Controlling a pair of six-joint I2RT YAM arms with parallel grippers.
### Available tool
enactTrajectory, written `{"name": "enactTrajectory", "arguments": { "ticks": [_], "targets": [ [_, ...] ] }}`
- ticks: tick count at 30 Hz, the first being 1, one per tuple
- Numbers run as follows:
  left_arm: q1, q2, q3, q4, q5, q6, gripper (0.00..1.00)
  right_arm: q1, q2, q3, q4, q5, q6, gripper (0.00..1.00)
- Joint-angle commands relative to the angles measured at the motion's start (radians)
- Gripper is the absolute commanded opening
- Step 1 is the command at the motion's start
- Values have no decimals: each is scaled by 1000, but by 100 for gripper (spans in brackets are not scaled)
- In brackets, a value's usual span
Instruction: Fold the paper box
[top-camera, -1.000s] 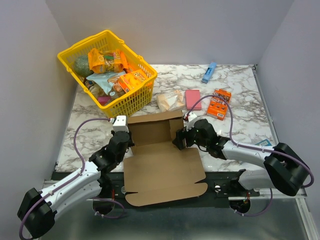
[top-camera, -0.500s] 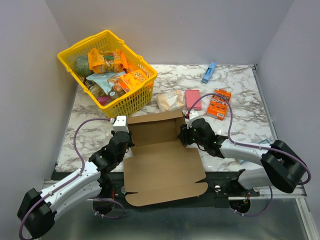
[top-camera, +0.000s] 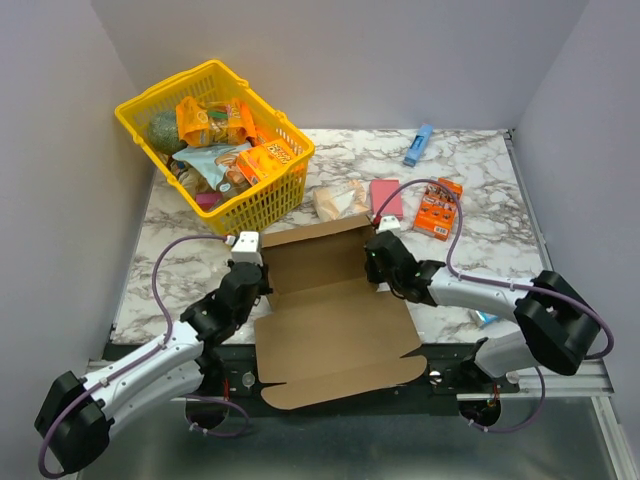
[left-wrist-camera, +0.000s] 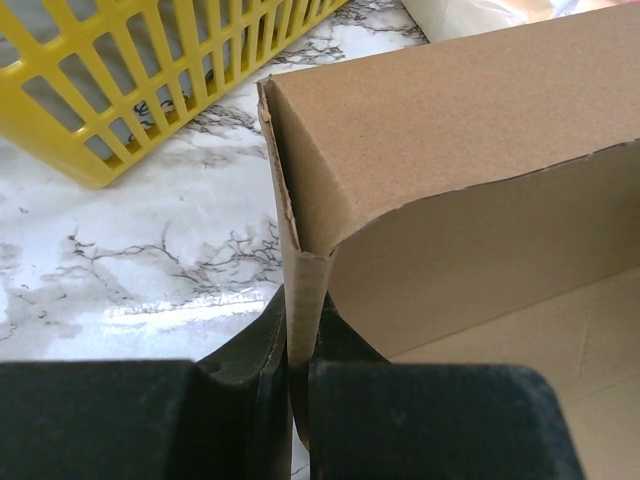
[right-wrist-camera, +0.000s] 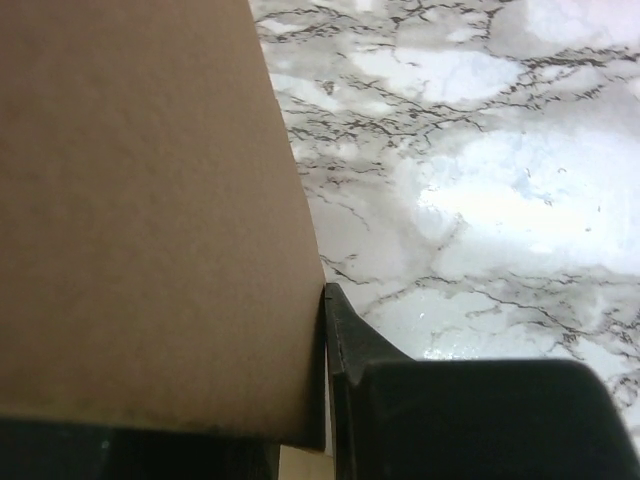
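The paper box (top-camera: 330, 320) is a brown cardboard sheet lying in the middle of the table, with its back and side walls raised and its front lid panel flat over the near edge. My left gripper (top-camera: 262, 278) is shut on the box's left side wall; in the left wrist view that wall's edge (left-wrist-camera: 300, 270) stands pinched between the two black fingers (left-wrist-camera: 262, 345). My right gripper (top-camera: 372, 262) is at the right side wall. In the right wrist view the cardboard (right-wrist-camera: 140, 200) lies flush against one finger (right-wrist-camera: 345, 330) and hides the other.
A yellow basket (top-camera: 130, 110) full of snack packs stands at the back left, close to the box's left corner (left-wrist-camera: 150, 90). Behind the box lie a bagged pastry (top-camera: 340, 200), a pink pad (top-camera: 386, 197), an orange snack box (top-camera: 438, 208) and a blue item (top-camera: 417, 145).
My right gripper has closed from wide open onto the box's right wall and moved a little farther back. The box has shifted slightly to the right. The left gripper keeps its hold.
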Motion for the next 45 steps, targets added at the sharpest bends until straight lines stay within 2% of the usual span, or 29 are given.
{"name": "enactTrajectory", "arguments": {
  "ticks": [1,5,8,9,12,17,19,24,31,45],
  "targets": [
    [0,5,25,65,28,-15,0,-24,43,49,-146,217,205,13],
    [0,50,37,67,19,-8,0,-21,34,43,-134,198,243,11],
    [0,85,59,47,-2,-24,0,-22,-6,13,-81,140,216,22],
    [-1,102,66,25,-24,-40,0,-21,-23,3,-72,117,205,29],
    [0,129,89,-19,-52,-54,0,-22,-90,-32,-44,102,190,41],
    [0,139,95,-33,-50,-57,0,-22,-190,-53,-32,97,167,45],
    [0,140,97,-31,-44,-55,0,-22,-230,-52,-30,102,155,52],
    [-1,145,99,-36,-33,-55,0,-21,-290,-41,-30,99,127,57],
    [-1,139,95,-35,-24,-48,0,-21,-339,-29,-22,86,89,57],
    [-1,122,85,-7,16,-38,0,-21,-189,26,94,83,26,56]
  ]
}}
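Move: The right gripper already pinches the box's right wall low on its front edge; the upper part of that edge stands about 2 cm ahead, straight above by some 8 cm. The back wall's middle is about 5 cm ahead, 10 cm left and 3 cm up; the tissue pack lies some 15 cm ahead, 6 cm left, 4 cm down. From the left gripper, which holds the left wall's front edge, that upper right edge is about 21 cm right, 4 cm ahead and 3 cm up. Open the right fingers to about half, let go of the wall low down and raise the gripper about 8 cm along its front edge, rolling the hand's left side up and tipping the fingers up some 10 degrees; then ease about 1 cm forward and left so the still-open fingers straddle the upper wall. Meanwhile keep the left wall pinched and bring the left gripper just over 1 cm forward and to the right. ##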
